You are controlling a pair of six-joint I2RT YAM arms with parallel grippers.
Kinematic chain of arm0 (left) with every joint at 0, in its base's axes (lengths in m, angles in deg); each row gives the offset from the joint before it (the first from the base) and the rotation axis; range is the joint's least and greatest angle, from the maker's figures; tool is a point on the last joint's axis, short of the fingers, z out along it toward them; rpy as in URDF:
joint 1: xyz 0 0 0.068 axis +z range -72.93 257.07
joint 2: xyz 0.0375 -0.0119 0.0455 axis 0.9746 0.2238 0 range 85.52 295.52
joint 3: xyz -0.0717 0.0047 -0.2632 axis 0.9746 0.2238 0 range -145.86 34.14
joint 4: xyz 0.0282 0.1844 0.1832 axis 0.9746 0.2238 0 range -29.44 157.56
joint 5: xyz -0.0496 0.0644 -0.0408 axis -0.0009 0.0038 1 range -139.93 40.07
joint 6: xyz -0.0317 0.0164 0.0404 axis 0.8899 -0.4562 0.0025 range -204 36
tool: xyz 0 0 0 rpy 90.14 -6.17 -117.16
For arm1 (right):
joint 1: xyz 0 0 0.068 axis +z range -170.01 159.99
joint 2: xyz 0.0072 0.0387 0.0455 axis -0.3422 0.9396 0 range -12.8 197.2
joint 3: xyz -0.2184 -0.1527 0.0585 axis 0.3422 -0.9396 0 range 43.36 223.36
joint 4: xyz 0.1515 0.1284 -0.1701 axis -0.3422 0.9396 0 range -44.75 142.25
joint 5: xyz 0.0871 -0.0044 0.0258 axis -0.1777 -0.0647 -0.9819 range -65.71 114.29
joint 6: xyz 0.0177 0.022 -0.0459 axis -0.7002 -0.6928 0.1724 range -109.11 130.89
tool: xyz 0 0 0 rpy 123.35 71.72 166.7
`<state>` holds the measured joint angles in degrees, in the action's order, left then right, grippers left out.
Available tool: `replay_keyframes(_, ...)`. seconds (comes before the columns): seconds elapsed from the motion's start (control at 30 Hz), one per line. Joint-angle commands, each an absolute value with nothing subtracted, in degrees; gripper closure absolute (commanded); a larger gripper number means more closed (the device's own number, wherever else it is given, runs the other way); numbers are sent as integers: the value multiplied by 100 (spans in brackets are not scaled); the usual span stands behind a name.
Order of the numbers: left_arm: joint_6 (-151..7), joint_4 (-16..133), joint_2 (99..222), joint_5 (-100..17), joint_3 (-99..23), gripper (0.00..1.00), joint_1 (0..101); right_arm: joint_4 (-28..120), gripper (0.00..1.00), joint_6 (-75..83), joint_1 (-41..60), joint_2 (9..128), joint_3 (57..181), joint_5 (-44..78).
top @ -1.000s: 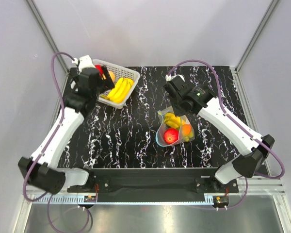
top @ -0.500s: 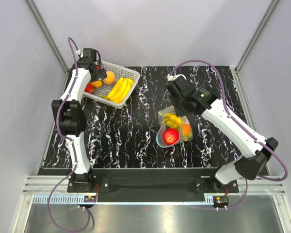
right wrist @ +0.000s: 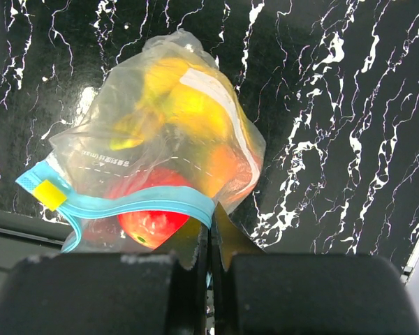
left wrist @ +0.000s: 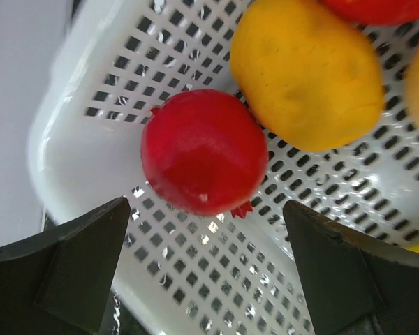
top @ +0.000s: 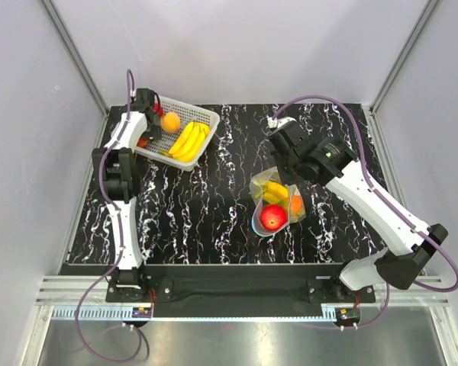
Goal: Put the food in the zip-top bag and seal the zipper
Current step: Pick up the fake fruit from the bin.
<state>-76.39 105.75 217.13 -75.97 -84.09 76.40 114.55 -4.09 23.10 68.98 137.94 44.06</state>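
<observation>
The clear zip-top bag (top: 278,200) hangs over the middle of the table with a red apple (top: 273,218), bananas (top: 272,190) and an orange fruit (top: 295,203) inside. My right gripper (right wrist: 211,225) is shut on one end of the blue zipper (right wrist: 140,206), and the bag (right wrist: 174,118) spreads out ahead of it. My left gripper (left wrist: 206,279) is open just above the white basket's corner, its fingers either side of a red fruit (left wrist: 204,150) and apart from it. A yellow-orange fruit (left wrist: 307,77) lies beside the red one.
The white lattice basket (top: 202,116) stands at the table's far left and holds bananas (top: 188,141) and an orange fruit (top: 170,122). A yellow slider tab (right wrist: 50,194) sits at the zipper's far end. Grey walls close off the left, back and right.
My left arm has reached down to the basket's left end. My right gripper has carried the bag slightly right and toward the near edge.
</observation>
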Motion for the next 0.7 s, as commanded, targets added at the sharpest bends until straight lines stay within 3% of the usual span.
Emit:
replay_keyframes(0.0, -7917, 10424, 21928, -7464, -8451, 1, 7952, 11266, 100, -308, 2288, 6762, 13880, 4319)
replay_keyframes(0.17, -7821, 10538, 22184, -7243, -8644, 6, 8023, 11266, 100, -317, 2288, 6798, 13889, 4319)
replay_keyframes(0.2, -7768, 10564, 22140, -7156, -8697, 11, 8032, 11266, 100, -326, 2288, 6789, 13881, 4327)
replay_keyframes(0.23, -7707, 10504, 22079, -7085, -8732, 26, 8032, 11283, 100, -335, 2279, 6789, 13889, 4336)
replay_keyframes(0.33, -7566, 10302, 21571, -6716, -8671, 41, 8032, 11310, 100, -352, 2279, 6806, 13889, 4380)
replay_keyframes(0.67, -7082, 10081, 20314, -6188, -8654, 42, 8023, 11389, 100, -405, 2288, 6877, 13960, 4354)
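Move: The red pomegranate lies just under my open left hand, about 3 cm left, 1 cm back and 5 cm below. At about its level in the bin, the yellow mango is some 3 cm ahead and 2 cm right of this hand, the red apple about 9 ahead and 3 right, the peach about 5 ahead and 9 right. From my right hand the pomegranate is about 25 cm ahead, 48 cm left and 22 cm below. I sink my open left hand about 5 cm while easing some 3 cm left, so that the fingers straddle the red pomegranate, then close on it and pinch it from both sides. Then I lift it about 10 cm, drifting a little right and forward, tipping the fingers some 15 degrees towards forward and keeping my grip. ##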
